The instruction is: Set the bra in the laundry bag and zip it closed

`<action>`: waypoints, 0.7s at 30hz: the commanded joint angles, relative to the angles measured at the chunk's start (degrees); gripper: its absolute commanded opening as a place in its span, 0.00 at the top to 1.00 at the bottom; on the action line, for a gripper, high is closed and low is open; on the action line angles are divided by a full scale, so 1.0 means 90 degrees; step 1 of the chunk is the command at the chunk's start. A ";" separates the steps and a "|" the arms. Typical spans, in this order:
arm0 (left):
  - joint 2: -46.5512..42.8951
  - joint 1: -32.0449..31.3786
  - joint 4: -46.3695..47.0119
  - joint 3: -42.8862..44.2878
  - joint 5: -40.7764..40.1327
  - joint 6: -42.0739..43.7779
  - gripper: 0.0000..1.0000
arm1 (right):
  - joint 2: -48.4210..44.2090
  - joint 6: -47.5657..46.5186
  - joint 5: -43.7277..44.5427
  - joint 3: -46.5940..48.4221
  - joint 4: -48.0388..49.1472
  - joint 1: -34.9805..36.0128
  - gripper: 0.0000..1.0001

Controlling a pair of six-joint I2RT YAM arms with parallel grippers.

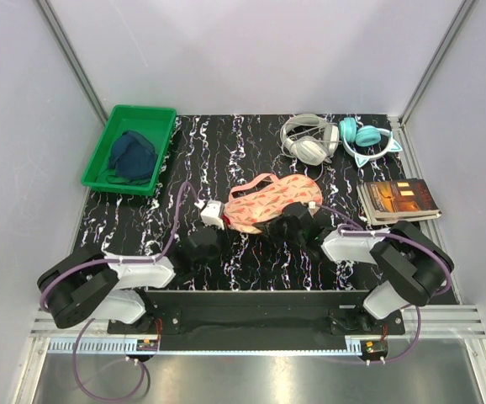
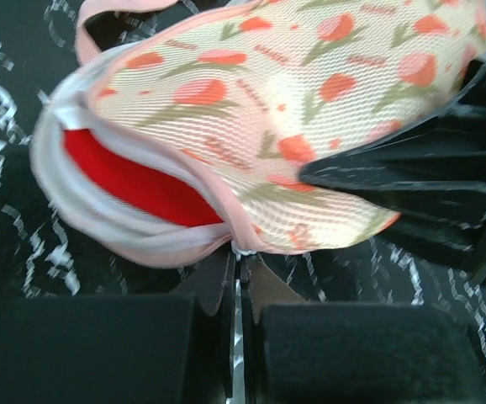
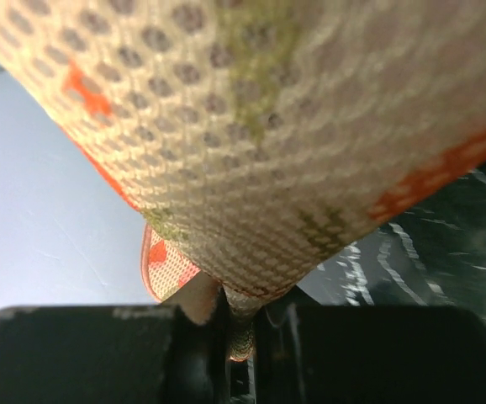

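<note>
The laundry bag (image 1: pixel 264 200) lies in the middle of the black marbled table, peach-pink with a red-and-green print. In the left wrist view the laundry bag (image 2: pixel 277 109) gapes at its left end, and the red bra (image 2: pixel 134 183) shows inside, between the pink zip edges. My left gripper (image 2: pixel 241 263) is shut on the small white zip pull (image 2: pixel 241 249) at the bag's near edge; in the top view the left gripper (image 1: pixel 224 222) is at the bag's left end. My right gripper (image 3: pixel 241 328) is shut on a fold of the laundry bag (image 3: pixel 251 151); in the top view the right gripper (image 1: pixel 282 215) is at the bag's near right side.
A green tray (image 1: pixel 155 118) at the back left holds a dark blue garment (image 1: pixel 132 156). White headphones (image 1: pixel 308 139) and teal cat-ear headphones (image 1: pixel 367 141) lie at the back right. A book (image 1: pixel 398 200) lies at the right edge.
</note>
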 commanded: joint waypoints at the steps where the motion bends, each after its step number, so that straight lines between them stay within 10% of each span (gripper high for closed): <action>1: -0.0599 0.0196 -0.0954 -0.0255 -0.0262 0.0111 1.00 | -0.0274 -0.1110 -0.0562 -0.0362 -0.0036 -0.0180 1.00; 12: -0.1752 0.0205 -0.1329 -0.1163 0.1143 -0.0231 1.00 | 0.0448 -0.4305 -0.2252 0.0466 -0.0708 -0.0894 1.00; 21: -0.0750 -0.0224 0.0456 -0.1136 0.2053 -0.1635 1.00 | 0.0888 -0.4212 -0.2731 0.0947 -0.1219 -0.1011 0.39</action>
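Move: The left gripper already pinches what looks like the zip pull at the laundry bag's near-left end; the bag's middle lies about 8 cm ahead, 12 to the right and 3 lower. Red bra shows in the opening some 2 cm ahead and 1 left; the near table edge is about 18 cm straight back. From the right gripper, gripping the bag's near side, the bag's middle is about 8 cm ahead and 3 to the right, slightly below; white headphones stand some 17 cm beyond that middle and 12 farther right. Draw the left gripper, still shut on the bag's zip end, back about 8 cm towards the near table edge and down some 4 cm, tipping its fingers downward. Swing the right gripper about 30 degrees counter-clockwise while it sinks a little, holding the fabric through the turn, then open its fingers about halfway with the fabric still between them. ##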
